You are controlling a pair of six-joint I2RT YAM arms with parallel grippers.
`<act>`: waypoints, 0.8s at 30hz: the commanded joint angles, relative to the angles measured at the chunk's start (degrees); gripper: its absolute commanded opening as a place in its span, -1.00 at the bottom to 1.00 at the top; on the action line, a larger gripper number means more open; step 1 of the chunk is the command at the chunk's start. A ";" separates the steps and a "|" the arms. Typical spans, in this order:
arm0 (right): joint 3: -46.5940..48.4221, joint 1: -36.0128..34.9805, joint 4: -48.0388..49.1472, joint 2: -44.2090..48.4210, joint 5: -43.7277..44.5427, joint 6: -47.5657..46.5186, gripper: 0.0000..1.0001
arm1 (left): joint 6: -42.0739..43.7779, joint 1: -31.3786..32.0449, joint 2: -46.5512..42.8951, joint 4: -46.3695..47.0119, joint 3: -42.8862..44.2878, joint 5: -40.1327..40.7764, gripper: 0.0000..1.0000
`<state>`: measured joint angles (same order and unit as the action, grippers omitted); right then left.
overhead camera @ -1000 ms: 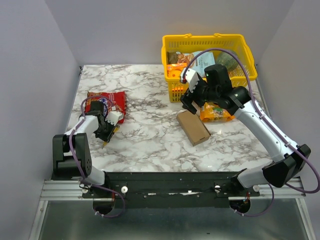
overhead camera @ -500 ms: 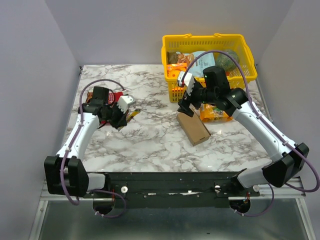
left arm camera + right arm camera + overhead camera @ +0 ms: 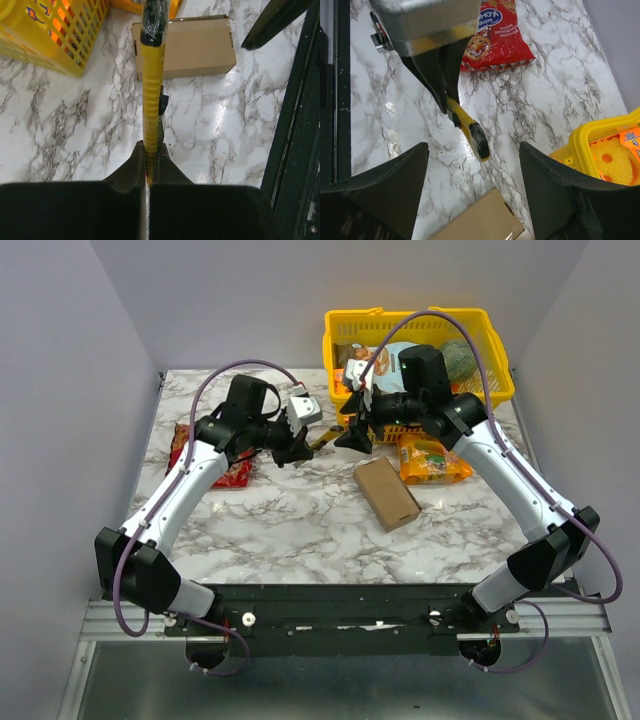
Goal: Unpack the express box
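Observation:
The express box (image 3: 386, 493) is a small brown cardboard mailer lying flat and closed on the marble table, also seen in the left wrist view (image 3: 192, 47) and at the bottom of the right wrist view (image 3: 480, 225). My left gripper (image 3: 298, 447) (image 3: 148, 150) is shut on the handle of a yellow utility knife (image 3: 322, 440) (image 3: 151, 90) and holds it above the table, its black end pointing toward my right gripper. My right gripper (image 3: 352, 437) (image 3: 472, 150) is open and faces the knife (image 3: 467, 127). The knife's black end sits between the spread fingers without touching either one.
A yellow plastic basket (image 3: 495, 360) with several goods stands at the back right. An orange snack bag (image 3: 435, 462) lies between the basket and the box. A red snack bag (image 3: 235, 472) (image 3: 497, 35) lies at the left under my left arm.
My left arm has swung from the table's left side to the middle, carrying the knife. My right gripper has moved left, off the box, to meet the knife's end.

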<state>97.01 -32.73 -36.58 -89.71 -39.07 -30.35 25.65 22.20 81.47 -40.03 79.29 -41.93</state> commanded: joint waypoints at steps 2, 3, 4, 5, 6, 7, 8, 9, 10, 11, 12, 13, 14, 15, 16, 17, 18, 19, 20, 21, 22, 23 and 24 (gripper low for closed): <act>1.51 -0.32 -0.95 -1.08 -4.53 -0.59 0.55 | -4.82 2.76 0.18 4.34 1.57 -3.59 -1.00; 1.51 -0.32 -1.04 -1.25 -4.52 -0.50 0.54 | -4.73 2.85 0.27 4.52 1.75 -3.51 -1.00; 1.51 -0.32 -0.95 -1.34 -4.61 -0.41 0.53 | -4.82 2.85 0.18 4.61 2.01 -3.42 -1.00; 1.51 -0.32 -0.95 -1.52 -4.70 0.28 0.52 | -4.65 2.85 0.27 4.61 2.36 -3.33 -1.00; 1.51 -0.40 -0.95 -1.87 -4.87 0.64 0.52 | -4.38 2.85 0.27 4.44 2.71 -3.33 -1.00; 1.60 -0.32 -0.86 -2.04 -5.05 1.16 0.52 | -4.29 2.85 0.09 4.44 3.15 -3.24 -1.00; 1.60 -0.32 -0.95 -2.22 -5.23 1.52 0.49 | -4.03 2.85 0.00 4.44 3.16 -2.98 -1.00; 1.60 -0.32 -1.04 -2.48 -5.31 1.69 0.46 | -3.94 2.85 -0.17 4.44 3.16 -2.98 -1.00; 1.86 -0.32 -0.95 -2.75 -5.58 1.78 0.40 | -3.94 2.85 -0.43 4.52 3.07 -2.89 -1.00; 1.95 -0.40 -1.21 -3.01 -5.75 1.78 0.38 | -4.20 2.85 -0.61 4.61 2.98 -2.89 -1.00; 2.13 -0.32 -1.22 -3.01 -5.75 1.70 0.35 | -4.29 2.85 -0.70 4.79 2.81 -2.98 -1.00; 2.22 -0.32 -1.13 -3.27 -5.93 1.61 0.26 | -4.55 2.85 -0.61 4.96 2.63 -2.98 -1.00; 2.48 -0.32 -1.30 -3.36 -6.37 1.43 0.22 | -4.47 2.85 -0.61 5.14 2.54 -3.07 -1.00; 2.57 -0.32 -1.30 -3.45 -6.63 1.26 0.15 | -4.82 2.85 -0.53 5.23 2.45 -2.98 -1.00; 2.74 -0.32 -1.30 -3.45 -6.81 1.17 0.05 | -4.91 2.85 -0.44 5.31 2.45 -2.89 -1.00; 3.09 -0.32 -1.39 -3.45 -7.24 0.91 -0.21 | -4.91 2.85 -0.35 5.31 2.37 -2.80 -1.00; 3.18 -0.32 -1.39 -3.37 -7.25 0.56 -0.41 | -4.91 2.85 -0.26 5.31 2.36 -2.11 -1.00; 3.18 -0.23 -1.39 -3.28 -7.08 0.21 -0.65 | -5.34 2.85 0.09 5.58 2.19 -1.67 -1.00; 3.10 -0.32 -1.22 -2.84 -5.94 -0.06 -0.99 | -5.96 2.85 0.09 6.45 2.10 -1.05 -0.97; 2.66 -0.23 -0.87 -2.49 -5.15 0.11 -0.99 | -6.57 2.85 0.26 6.80 2.01 -0.35 -0.59; 2.31 0.21 -0.52 -2.05 -4.36 0.55 -0.99 | -7.88 2.85 0.61 6.98 2.19 0.61 -0.41; 1.78 0.73 0.53 -1.61 -3.83 2.29 -0.99 | -8.07 2.85 0.71 7.16 2.45 0.80 -0.20; 0.56 1.17 1.06 -0.39 -4.17 3.27 -0.99 | -8.16 2.85 0.97 7.16 2.63 0.80 -0.13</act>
<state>98.30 -32.32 -38.09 -92.55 -44.58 -29.34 22.09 24.99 81.78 -34.96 80.95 -43.03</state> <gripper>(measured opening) 0.109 0.328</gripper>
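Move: The left hand already holds the cutter near its blade end, with the cutter's middle about 6 cm to its right, 2 cm ahead and 3 cm higher. The right gripper, open, waits some 12 cm right, 4 cm ahead and 6 cm above. From the right hand the cutter's middle is about 6 cm left, 2 cm back and 3 cm below; the express box lies about 9 cm right, 3 cm back and 30 cm below, the orange bag 21 cm right, 7 cm ahead, equally low. The right fingers close on the free handle end of the cutter and pinch it, after that hand has eased about 1 cm left and 1.5 cm down around it. The left hand feeds the handle in, going some 2.5 cm right and then as much up, holds still while the right closes, and at the very end opens partway at the blade end. ##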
